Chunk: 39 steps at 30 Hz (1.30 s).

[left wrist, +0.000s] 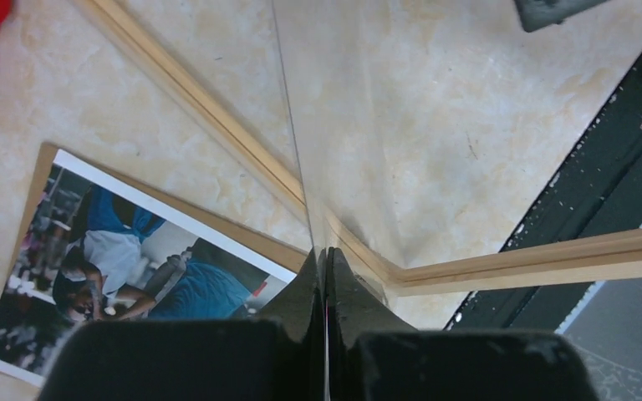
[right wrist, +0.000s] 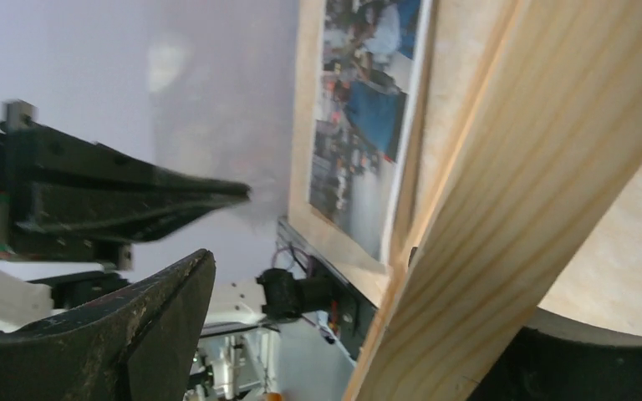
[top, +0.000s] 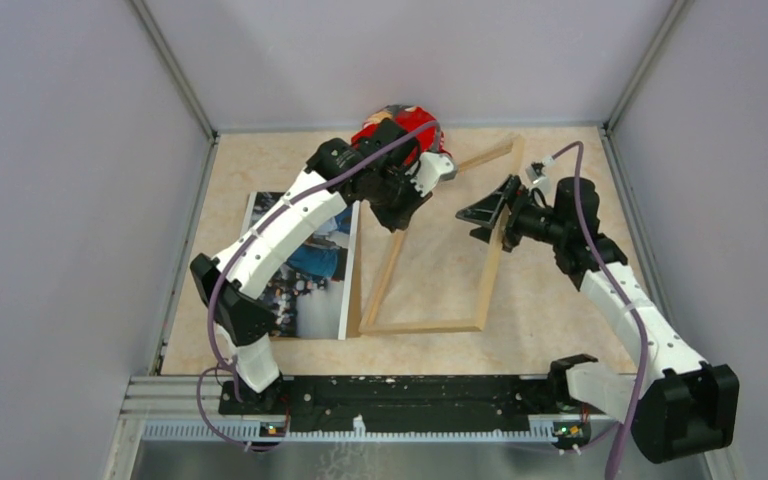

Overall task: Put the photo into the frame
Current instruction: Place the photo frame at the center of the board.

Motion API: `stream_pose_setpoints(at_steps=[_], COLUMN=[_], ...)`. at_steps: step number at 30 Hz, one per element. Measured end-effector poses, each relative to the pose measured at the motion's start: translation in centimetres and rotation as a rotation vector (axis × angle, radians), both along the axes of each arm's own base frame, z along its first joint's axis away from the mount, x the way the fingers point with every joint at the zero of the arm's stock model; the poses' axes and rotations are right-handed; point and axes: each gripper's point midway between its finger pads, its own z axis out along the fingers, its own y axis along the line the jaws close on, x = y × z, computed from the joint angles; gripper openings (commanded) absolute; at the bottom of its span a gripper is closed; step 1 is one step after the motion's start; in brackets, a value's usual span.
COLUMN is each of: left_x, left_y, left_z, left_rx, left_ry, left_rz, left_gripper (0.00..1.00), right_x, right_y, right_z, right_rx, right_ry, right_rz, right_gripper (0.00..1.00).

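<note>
The photo (top: 312, 262) lies flat on a brown backing board (top: 354, 290) at the left, and also shows in the left wrist view (left wrist: 117, 259) and the right wrist view (right wrist: 368, 109). The light-wood frame (top: 490, 270) is tilted up over the middle of the table. My left gripper (top: 397, 222) is over the frame's left bar, shut on the edge of a thin clear pane (left wrist: 334, 150) that stands up from the jaws (left wrist: 326, 255). My right gripper (top: 480, 215) is open at the frame's right bar (right wrist: 535, 167), which runs between its fingers (right wrist: 142, 326).
A red object (top: 400, 125) lies at the back of the table behind the left arm. Grey walls close in the left, back and right sides. The black base rail (top: 410, 390) runs along the near edge.
</note>
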Motion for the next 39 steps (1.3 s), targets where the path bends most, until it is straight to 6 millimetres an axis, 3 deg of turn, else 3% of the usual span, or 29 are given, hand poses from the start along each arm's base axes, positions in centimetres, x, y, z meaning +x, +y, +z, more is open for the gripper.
stream_pose_setpoints(at_steps=[6,12,19,23,29,32,39], left_x=[1.4,2.9,5.1,6.1,6.3,6.4,7.0], left_y=[0.5,0.8,2.0,3.2,5.7,6.3,6.6], left_z=[0.7,3.7,6.5,9.3,14.5,16.0,14.7], left_rx=[0.015,-0.011,0.007,-0.011,-0.064,-0.088,-0.047], left_ry=[-0.061,-0.164,-0.323,-0.452,-0.636,-0.686,-0.696], left_rz=[0.047,0.078,0.125,0.167,0.241,0.267,0.280], left_gripper=[0.00,0.00,0.00,0.00,0.00,0.00,0.00], right_x=[-1.9,-3.7,-4.1,-3.9,-3.5,-3.1,-2.0], right_y=[-2.0,-3.3,-5.5,-7.1,-8.9,-8.9,-10.7], right_z=[-3.4,-6.4,-9.3,-11.2,-15.0,-16.7,-20.3], right_rx=[-0.128,-0.241,-0.390,-0.492,-0.669,-0.768,-0.963], right_ry=[0.062,0.127,0.180,0.214,0.300,0.327,0.373], right_rz=[-0.001,0.001,-0.064,-0.108,-0.121,-0.095,-0.120], right_gripper=[0.85,0.80,0.53,0.44,0.46,0.46,0.46])
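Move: The right hand cradles the tilted frame's raised bar; the bare board where the frame's centre is to lie is about 8 cm left, 1 cm back and 24 cm below. From this hand the photo is some 45 cm left and 1 cm back, the red cloth about 34 cm ahead and 19 cm left, both at board height. The left hand pinches the clear sheet, that same spot lying about 11 cm right, level with it and 25 cm below. Right lowers the frame bar some 20 cm, rightward, fingers tipping down, half-closing; left lifts the sheet 15 cm. ##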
